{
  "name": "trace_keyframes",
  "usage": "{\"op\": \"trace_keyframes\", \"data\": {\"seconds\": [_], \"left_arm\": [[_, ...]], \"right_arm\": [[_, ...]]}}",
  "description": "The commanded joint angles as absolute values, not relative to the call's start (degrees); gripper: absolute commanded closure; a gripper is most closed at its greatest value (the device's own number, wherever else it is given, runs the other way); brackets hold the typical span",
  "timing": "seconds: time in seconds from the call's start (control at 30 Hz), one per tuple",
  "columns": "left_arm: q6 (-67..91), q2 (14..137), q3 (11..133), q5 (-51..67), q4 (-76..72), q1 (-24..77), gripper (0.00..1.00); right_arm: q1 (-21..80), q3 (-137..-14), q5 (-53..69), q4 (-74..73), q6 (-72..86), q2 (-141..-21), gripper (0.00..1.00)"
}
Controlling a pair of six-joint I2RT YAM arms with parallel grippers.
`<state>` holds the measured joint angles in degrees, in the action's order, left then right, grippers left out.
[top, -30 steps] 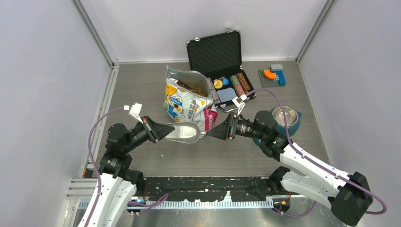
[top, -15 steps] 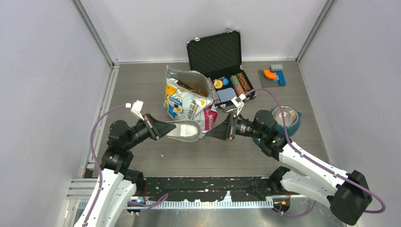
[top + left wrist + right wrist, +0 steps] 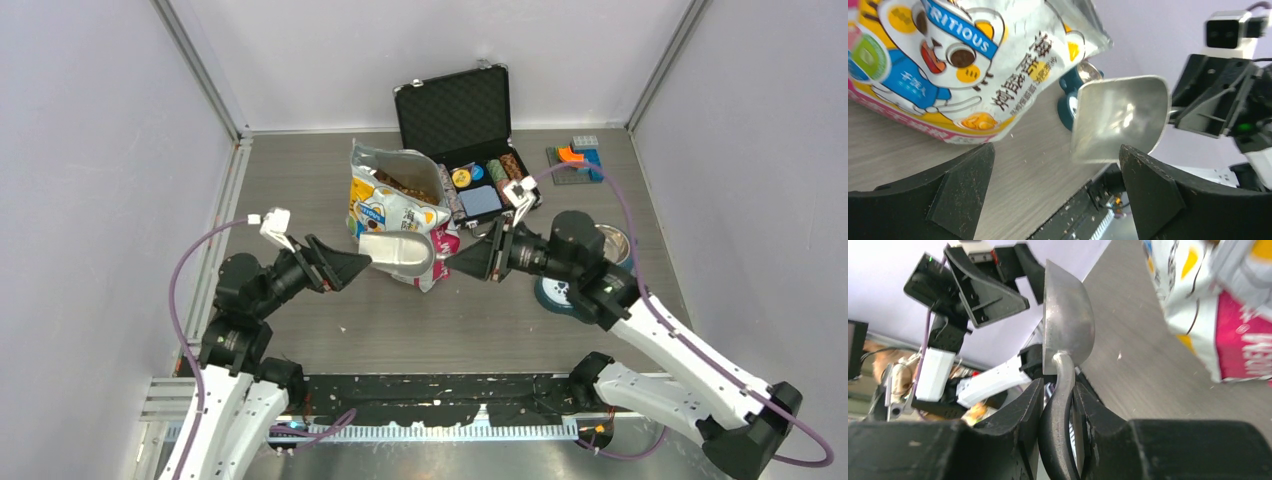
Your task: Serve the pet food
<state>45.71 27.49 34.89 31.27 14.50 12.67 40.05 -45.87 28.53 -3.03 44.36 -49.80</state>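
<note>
The pet food (image 3: 400, 186) shows as brown kibble in the open mouth of the cat-printed bag (image 3: 392, 215), which stands mid-table. An empty metal scoop (image 3: 398, 253) hangs in front of the bag. My right gripper (image 3: 455, 266) is shut on its metal handle (image 3: 1060, 405), with the scoop bowl (image 3: 1065, 320) pointing away from it. My left gripper (image 3: 360, 265) is open just left of the scoop (image 3: 1120, 117), its jaws wide apart and touching nothing (image 3: 1055, 152). A teal bowl (image 3: 612, 240) with a metal inside sits at the right, partly hidden behind my right arm.
An open black case (image 3: 465, 130) with poker chips stands behind the bag. Coloured toy blocks (image 3: 575, 160) lie at the back right. Grey walls close in both sides. The teal bowl (image 3: 1068, 95) shows under the bag's edge (image 3: 963, 65) in the left wrist view.
My left gripper has opened and let go of the scoop. My right gripper has closed on the handle and carried the scoop up toward the bag; the right arm has shifted back.
</note>
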Motion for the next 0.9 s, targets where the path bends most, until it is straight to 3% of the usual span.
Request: {"op": "trace_keyframes", "data": {"seconds": [0.0, 0.4, 0.67, 0.87], "left_arm": [[40.86, 26.79, 41.44, 23.24, 20.28, 12.61, 0.01], [36.6, 38.15, 52.36, 7.4, 28.65, 12.58, 0.01], [37.23, 41.32, 47.61, 2.99, 20.77, 12.57, 0.01], [35.83, 43.51, 47.29, 2.34, 20.02, 12.57, 0.01]], "right_arm": [[40.17, -59.76, 18.49, -17.95, 34.89, -47.85, 0.95], [40.17, -103.23, -1.83, -52.15, 19.04, -73.95, 0.95], [40.17, -112.34, -5.98, -59.78, 5.68, -82.53, 0.95], [40.19, -118.95, -1.09, -63.52, 3.03, -89.65, 0.95]]}}
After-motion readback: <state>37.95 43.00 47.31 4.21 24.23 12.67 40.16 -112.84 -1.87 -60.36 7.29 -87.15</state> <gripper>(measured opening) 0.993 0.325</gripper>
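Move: About 16 cm ahead of the right hand, 10 cm to its left and 10 cm below is the open mouth of the pet food bag. The scoop's blade is some 11 cm left of that hand and 3 cm ahead, nearly level; the chip case lies about 22 cm ahead, 8 cm right and 26 cm down. From the left hand the mouth lies roughly 16 cm ahead, 9 cm right and 7 cm lower. Swinging the scoop up and over to the bag, the right hand keeps its grip on the handle, rises about 12 cm while going forward 13 cm in all, then sinks about 7 cm, rolling its left side down some 45 degrees so the blade points into the mouth. The left hand, still wide open, leaves the blade, arcing forward and left towards the bag's left side and turning counter-clockwise. ##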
